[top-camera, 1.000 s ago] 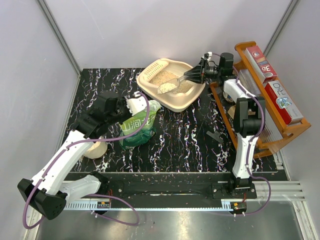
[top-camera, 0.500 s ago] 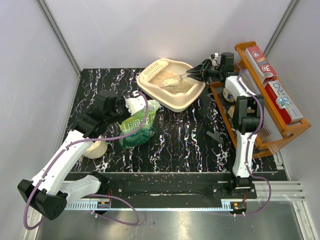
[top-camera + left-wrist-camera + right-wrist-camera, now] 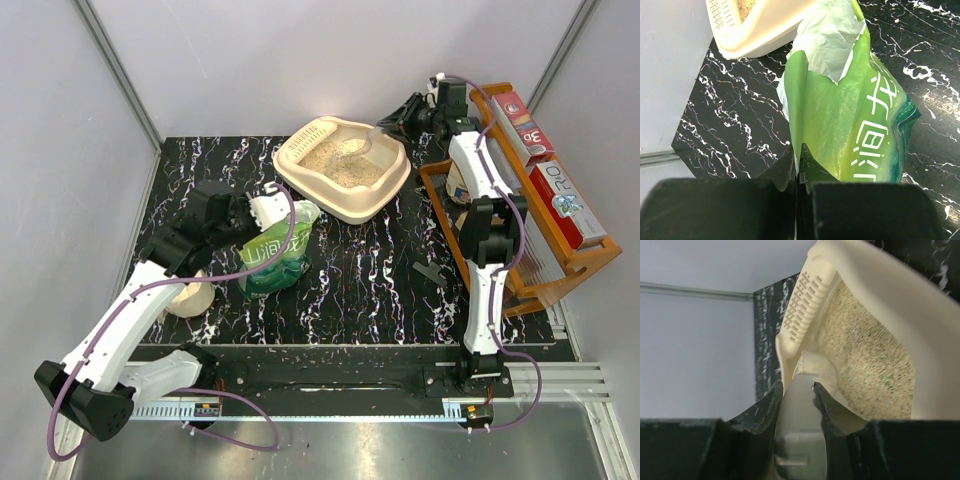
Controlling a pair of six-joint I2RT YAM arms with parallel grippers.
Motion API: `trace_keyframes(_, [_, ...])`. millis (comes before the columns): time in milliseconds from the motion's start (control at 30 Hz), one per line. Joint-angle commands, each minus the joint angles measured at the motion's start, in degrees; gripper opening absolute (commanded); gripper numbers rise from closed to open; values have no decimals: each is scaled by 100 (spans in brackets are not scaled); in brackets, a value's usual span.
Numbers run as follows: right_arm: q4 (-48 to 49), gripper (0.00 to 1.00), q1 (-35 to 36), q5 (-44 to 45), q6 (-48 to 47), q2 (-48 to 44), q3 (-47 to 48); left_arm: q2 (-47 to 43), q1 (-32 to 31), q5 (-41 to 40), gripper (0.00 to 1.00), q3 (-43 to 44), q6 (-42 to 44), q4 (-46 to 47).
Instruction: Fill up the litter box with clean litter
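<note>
The cream litter box (image 3: 392, 186) stands at the back middle of the table with a bed of clean litter (image 3: 335, 166) in it. My right gripper (image 3: 394, 119) hangs over its back right rim, shut on the handle of a pale scoop (image 3: 357, 146) whose bowl is over the litter. The right wrist view shows that scoop (image 3: 801, 405) clamped between the jaws, above the litter (image 3: 870, 365) and the slotted corner of the litter box (image 3: 802, 305). My left gripper (image 3: 280, 208) is shut on the top edge of the green bag (image 3: 274, 258), which the left wrist view shows as a green bag (image 3: 855, 125) pinched at its flap.
An orange wooden rack (image 3: 500, 290) with red and white boxes lines the right side. A cream tape roll (image 3: 190, 298) lies under the left arm. A small black piece (image 3: 432, 270) lies near the rack. Grey walls close the back and sides.
The right gripper has drawn back toward the far side with the scoop. The heap of litter that the scoop carried is no longer on it. The left arm has not moved.
</note>
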Motion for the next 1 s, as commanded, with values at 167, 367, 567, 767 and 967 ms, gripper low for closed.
trace_keyframes(167, [-848, 0, 390, 2109, -1505, -225, 756, -467, 184, 259, 0, -12, -148, 266])
trace_keyframes(367, [-953, 0, 513, 2583, -2137, -630, 388, -696, 211, 365, 0, -302, -174, 477])
trace_keyframes(567, [-971, 0, 715, 3032, -3120, -1060, 98, -775, 211, 488, 0, -461, -227, 653])
trace_keyframes(767, [-271, 0, 1146, 2639, -5170, -1850, -795, -767, 211, 497, 0, -531, -262, 820])
trace_keyframes(967, [-189, 0, 1138, 31, -5119, -3090, -1528, -749, 211, 400, 0, -522, -385, 837])
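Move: The right hand holds the scoop over the far right part of the litter box, whose middle lies about 8 cm back, 8 cm left and 15 cm below it. The green bag stands some 25 cm back and 23 cm left of this hand. From the left hand, which still pinches the bag's rim, the litter box's middle is roughly 13 cm ahead, 18 cm right and 18 cm lower. The right hand rolls the scoop some 50 degrees over the litter box, then draws back about 8 cm, rising. ##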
